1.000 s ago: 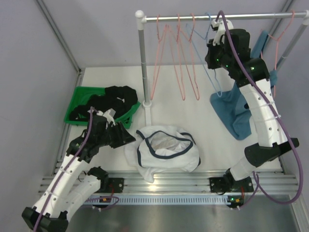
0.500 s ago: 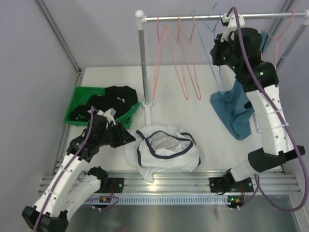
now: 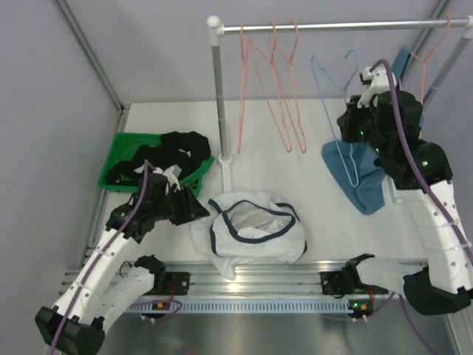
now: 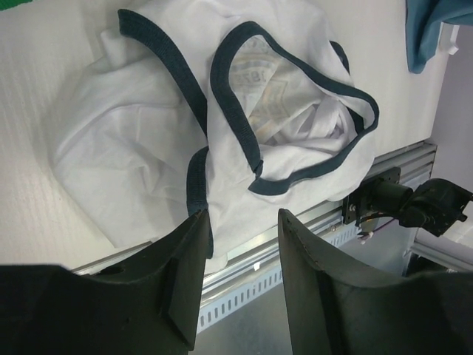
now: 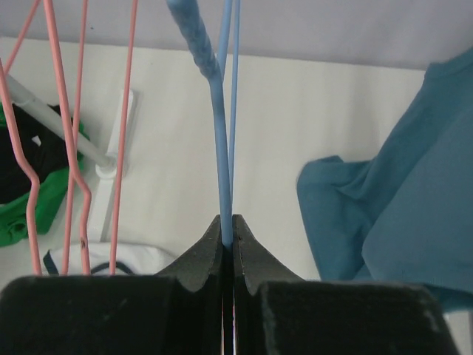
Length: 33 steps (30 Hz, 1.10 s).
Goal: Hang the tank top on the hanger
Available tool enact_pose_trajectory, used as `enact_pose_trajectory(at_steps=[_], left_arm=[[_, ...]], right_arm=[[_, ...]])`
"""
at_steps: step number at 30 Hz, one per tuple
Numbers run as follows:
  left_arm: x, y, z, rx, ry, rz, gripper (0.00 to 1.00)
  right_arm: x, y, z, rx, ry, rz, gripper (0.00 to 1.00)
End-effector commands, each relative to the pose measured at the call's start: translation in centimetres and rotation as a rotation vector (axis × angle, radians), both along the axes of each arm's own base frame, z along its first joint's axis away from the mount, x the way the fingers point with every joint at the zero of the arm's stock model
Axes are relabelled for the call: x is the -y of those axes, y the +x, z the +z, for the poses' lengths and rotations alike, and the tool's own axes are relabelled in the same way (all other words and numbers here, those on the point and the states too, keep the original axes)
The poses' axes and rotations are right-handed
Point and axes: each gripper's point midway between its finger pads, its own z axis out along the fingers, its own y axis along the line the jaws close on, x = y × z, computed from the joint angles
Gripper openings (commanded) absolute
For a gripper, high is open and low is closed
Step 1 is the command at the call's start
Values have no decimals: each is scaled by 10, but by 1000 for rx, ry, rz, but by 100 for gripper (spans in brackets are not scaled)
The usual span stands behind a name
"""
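The white tank top [image 3: 251, 231] with navy trim lies crumpled on the table near the front rail; it also fills the left wrist view [image 4: 133, 140]. My left gripper [image 3: 194, 210] hovers at its left edge, open [image 4: 241, 222], with nothing between the fingers. The light-blue wire hanger [image 3: 329, 111] hangs free of the rail at the right, over the table. My right gripper [image 3: 353, 122] is shut on the hanger's wire [image 5: 219, 148], pinched at the fingertips [image 5: 228, 223].
Pink hangers [image 3: 275, 96] hang from the metal rail [image 3: 332, 26], whose post [image 3: 219, 96] stands mid-table. A green bin [image 3: 118, 148] with black garments sits at the left. A teal top [image 3: 362, 177] drapes beneath the right arm, beside the gripper [image 5: 399, 200].
My right arm has drawn the blue hanger off the rail and carried it down and to the right. The left arm has shifted only slightly.
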Motion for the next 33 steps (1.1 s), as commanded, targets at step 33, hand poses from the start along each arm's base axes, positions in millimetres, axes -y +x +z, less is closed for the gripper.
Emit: enact_pose_trajectory(at_steps=[33], left_arm=[[60, 33, -37, 103, 520, 152, 50]], right_arm=[[-68, -224, -212, -501, 272, 577, 0]])
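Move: The right hand already holds the blue hanger clear of the rack; the white tank top lies about 17 cm back, 20 cm left and 39 cm below. The pink hangers hang some 8 cm ahead, 13 cm left, at its height. From the left hand, the tank top's middle is about 10 cm right, 1 cm back and 15 cm below, the green basket 17 cm ahead and 14 cm left. Right hand brings the hanger about 30 cm back and down towards the tank top, left moving in rightward. ##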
